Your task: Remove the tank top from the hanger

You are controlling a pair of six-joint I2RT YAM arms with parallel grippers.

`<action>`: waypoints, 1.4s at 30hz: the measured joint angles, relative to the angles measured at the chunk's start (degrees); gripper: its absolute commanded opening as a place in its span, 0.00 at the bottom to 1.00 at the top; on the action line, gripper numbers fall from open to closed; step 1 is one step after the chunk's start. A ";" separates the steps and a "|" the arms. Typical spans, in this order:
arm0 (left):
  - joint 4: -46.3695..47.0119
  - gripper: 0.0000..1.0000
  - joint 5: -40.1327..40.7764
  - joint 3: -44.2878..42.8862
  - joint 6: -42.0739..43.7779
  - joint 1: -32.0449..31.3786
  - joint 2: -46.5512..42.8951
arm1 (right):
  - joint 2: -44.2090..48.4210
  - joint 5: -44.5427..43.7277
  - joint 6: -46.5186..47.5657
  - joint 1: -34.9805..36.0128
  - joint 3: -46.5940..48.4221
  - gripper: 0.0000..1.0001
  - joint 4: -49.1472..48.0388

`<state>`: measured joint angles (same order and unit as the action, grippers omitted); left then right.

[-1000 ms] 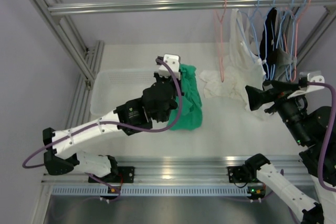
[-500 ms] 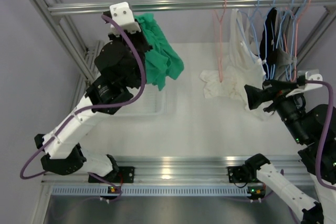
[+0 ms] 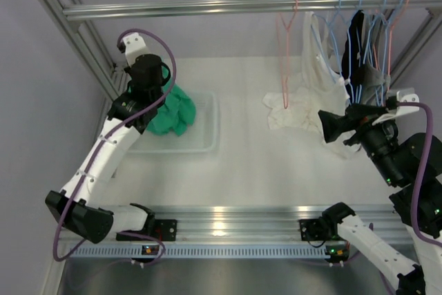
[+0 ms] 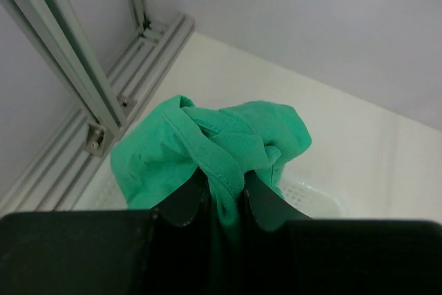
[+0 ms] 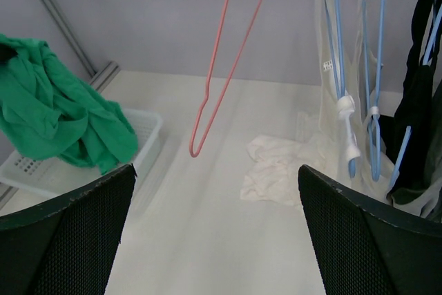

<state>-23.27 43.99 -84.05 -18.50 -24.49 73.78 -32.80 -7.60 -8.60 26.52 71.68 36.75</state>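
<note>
A green tank top (image 3: 173,107) hangs bunched from my left gripper (image 3: 160,90), over the left part of the white basket (image 3: 208,129). In the left wrist view the two dark fingers are shut on a fold of the green tank top (image 4: 207,143), with my left gripper (image 4: 224,191) above the basket (image 4: 314,197). An empty pink hanger (image 3: 286,53) hangs from the rail (image 3: 207,6). My right gripper (image 3: 330,128) stands open at the right, with nothing between its fingers. Its wrist view shows the pink hanger (image 5: 222,67) ahead of my right gripper (image 5: 215,168).
A crumpled white cloth (image 3: 289,112) lies on the table under the pink hanger. Several blue hangers with white and dark garments (image 3: 359,53) crowd the rail's right end, close to the right arm. Metal frame posts (image 3: 69,25) stand at the left.
The left arm carried the green tank top from above the table's middle up and leftward, then lowered it over the basket. The right arm has hardly moved.
</note>
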 measured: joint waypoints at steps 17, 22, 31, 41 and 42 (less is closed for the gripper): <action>-1.68 0.00 -7.23 20.87 -20.72 6.75 3.52 | -2.67 0.66 -0.13 0.00 -1.18 0.99 -0.72; -1.84 0.99 -10.88 20.98 -22.25 8.98 7.78 | -3.74 1.29 -0.07 0.00 -1.18 0.99 -0.72; -2.38 0.99 -16.81 22.58 -21.33 8.98 -0.04 | -13.33 -0.92 0.26 0.00 8.94 0.99 0.15; -5.55 0.99 -33.92 11.15 -10.88 8.98 -20.96 | -30.88 -0.92 7.50 -12.11 26.16 0.74 2.12; -5.92 0.99 -37.31 11.26 -9.90 8.98 -22.77 | -32.48 -0.02 8.48 -13.66 26.84 0.73 2.43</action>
<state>-29.19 6.68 -72.79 -28.40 -15.51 51.00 -65.28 -7.62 -0.12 12.86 98.52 39.18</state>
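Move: The green tank top hangs from the left fingers, its middle roughly 12 cm below and 4 cm to the right of them; the white bin it goes to lies almost straight underneath, about 35 cm down and 2 cm right. From the open right hand, the blue hanger with the white top is about 20 cm ahead, 1 cm right and 5 cm higher. The empty pink hanger hangs roughly 11 cm left of it, level in depth, and the black top some 6 cm right. The green tank top is carried about 21 cm down towards the bin, the left hand tipping down some 20 degrees; the fingers open wide and let go, then the hand climbs back up and draws back about 9 cm, turning clockwise. Meanwhile the open right hand goes forward, slowly then quickly, and somewhat up, towards the blue hanger with the white top, its fingers starting to close near the end. ##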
